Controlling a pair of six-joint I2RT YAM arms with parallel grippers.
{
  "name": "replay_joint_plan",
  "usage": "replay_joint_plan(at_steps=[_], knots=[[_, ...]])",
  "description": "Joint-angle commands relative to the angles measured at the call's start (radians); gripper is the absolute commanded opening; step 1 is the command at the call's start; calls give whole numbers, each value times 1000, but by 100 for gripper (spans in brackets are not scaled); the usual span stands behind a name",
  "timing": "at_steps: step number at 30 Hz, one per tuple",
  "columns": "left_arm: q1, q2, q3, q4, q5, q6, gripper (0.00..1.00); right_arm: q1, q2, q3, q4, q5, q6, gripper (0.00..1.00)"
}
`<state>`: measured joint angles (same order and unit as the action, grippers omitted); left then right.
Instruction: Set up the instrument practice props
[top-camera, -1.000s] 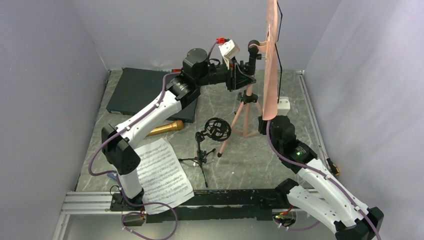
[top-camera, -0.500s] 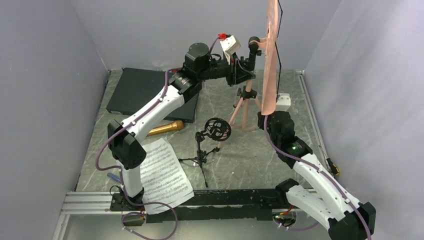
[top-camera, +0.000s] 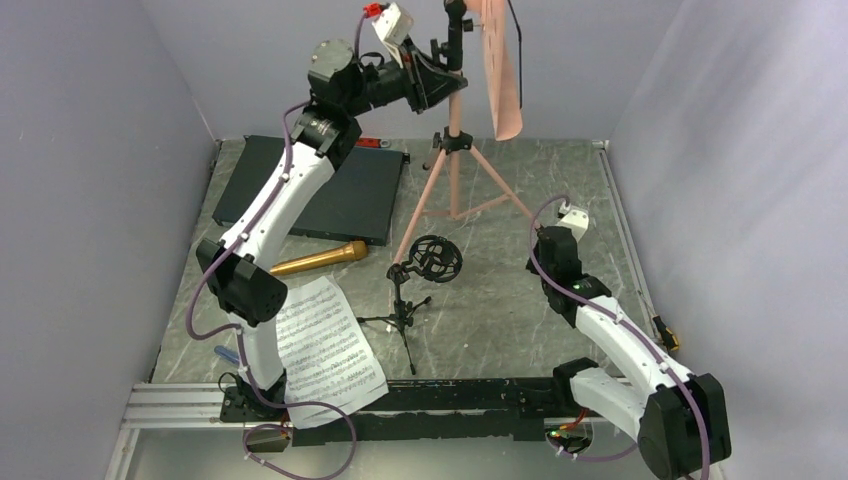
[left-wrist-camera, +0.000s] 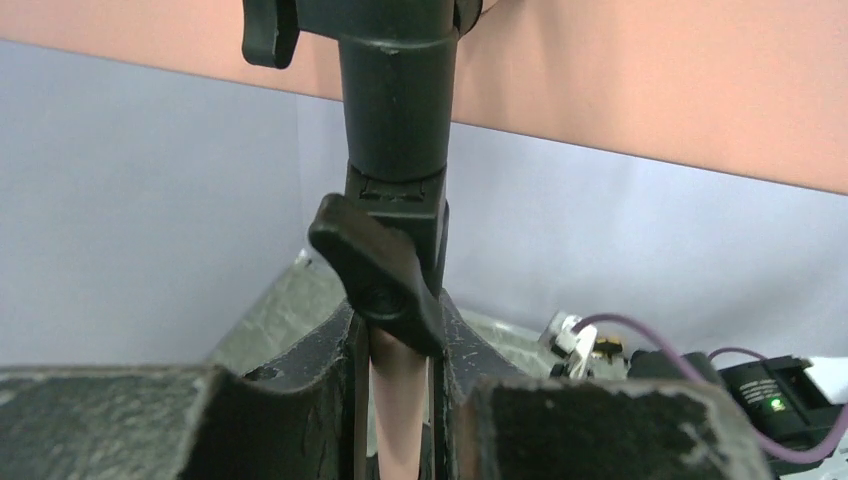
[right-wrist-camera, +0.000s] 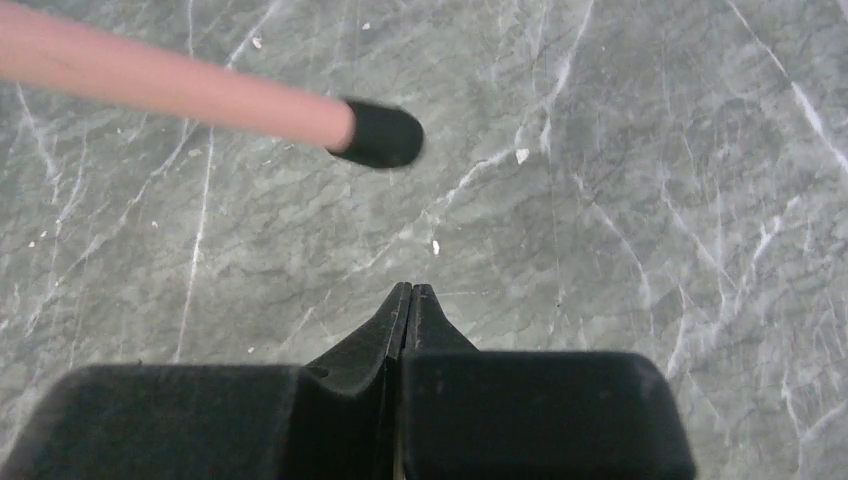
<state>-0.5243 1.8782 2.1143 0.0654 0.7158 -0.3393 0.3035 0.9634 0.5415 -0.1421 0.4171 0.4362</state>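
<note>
The pink-copper music stand is upright at the back middle, with its tripod legs spread and its desk high up. My left gripper is shut on its pole just under the black clamp knob, and the pole shows between my fingers in the left wrist view. My right gripper is shut and empty, low over the table beside a black-tipped tripod foot. The gold microphone lies left of centre. The black mic stand with its ring mount stands in the middle. White sheet music lies at the front left.
A flat black box lies at the back left. Grey walls close in on the left, back and right. A metal rail runs along the near edge. One tripod leg reaches down next to the mic stand's ring.
My left gripper has risen and moved left with the music stand, which now hangs upright farther back. My right arm has dropped away from the stand's desk, down to the table.
</note>
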Motion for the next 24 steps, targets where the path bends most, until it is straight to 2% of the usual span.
replay_joint_plan(at_steps=[1, 6, 10, 13, 17, 24], knots=[[-32, -47, 159, 353, 82, -84, 3, -7, -6, -2, 22, 31, 39, 0], [-34, -85, 21, 444, 96, -108, 3, -7, -52, 8, 14, -19, 19, 0], [-48, -149, -144, 497, 79, -47, 3, -7, -153, -10, 31, -133, -18, 2], [-49, -175, -248, 586, 59, -54, 3, -7, -236, -34, 25, -182, -17, 11], [-51, -171, -297, 632, 74, -61, 3, -7, -308, -57, 13, -198, -22, 21], [-50, -173, -383, 733, 124, -90, 3, -7, -289, -48, 24, -273, -49, 45]])
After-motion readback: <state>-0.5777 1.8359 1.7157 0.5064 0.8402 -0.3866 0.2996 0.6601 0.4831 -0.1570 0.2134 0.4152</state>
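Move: The stand's tripod hangs from the left fingers, already shut on its upper pole; the table area for its feet is about 50 cm below and 6 cm back, neither left nor right. The mic stand is some 17 cm back, 6 cm left and 42 cm down; the gold microphone 9 cm back and 25 cm left at table height. The right hand is shut and empty, with the near right leg's foot about 7 cm ahead, straight on, 4 cm lower. The music stand, held by its pole in the left hand, is first eased up and back about 4 cm, then lowered some 10 cm towards the table, drifting right and turning roughly 10 degrees clockwise before levelling off, grip kept. The right hand, almost still at first, then rises about 5 cm, backs off and left slightly, tips up and opens its empty fingers above the leg. ##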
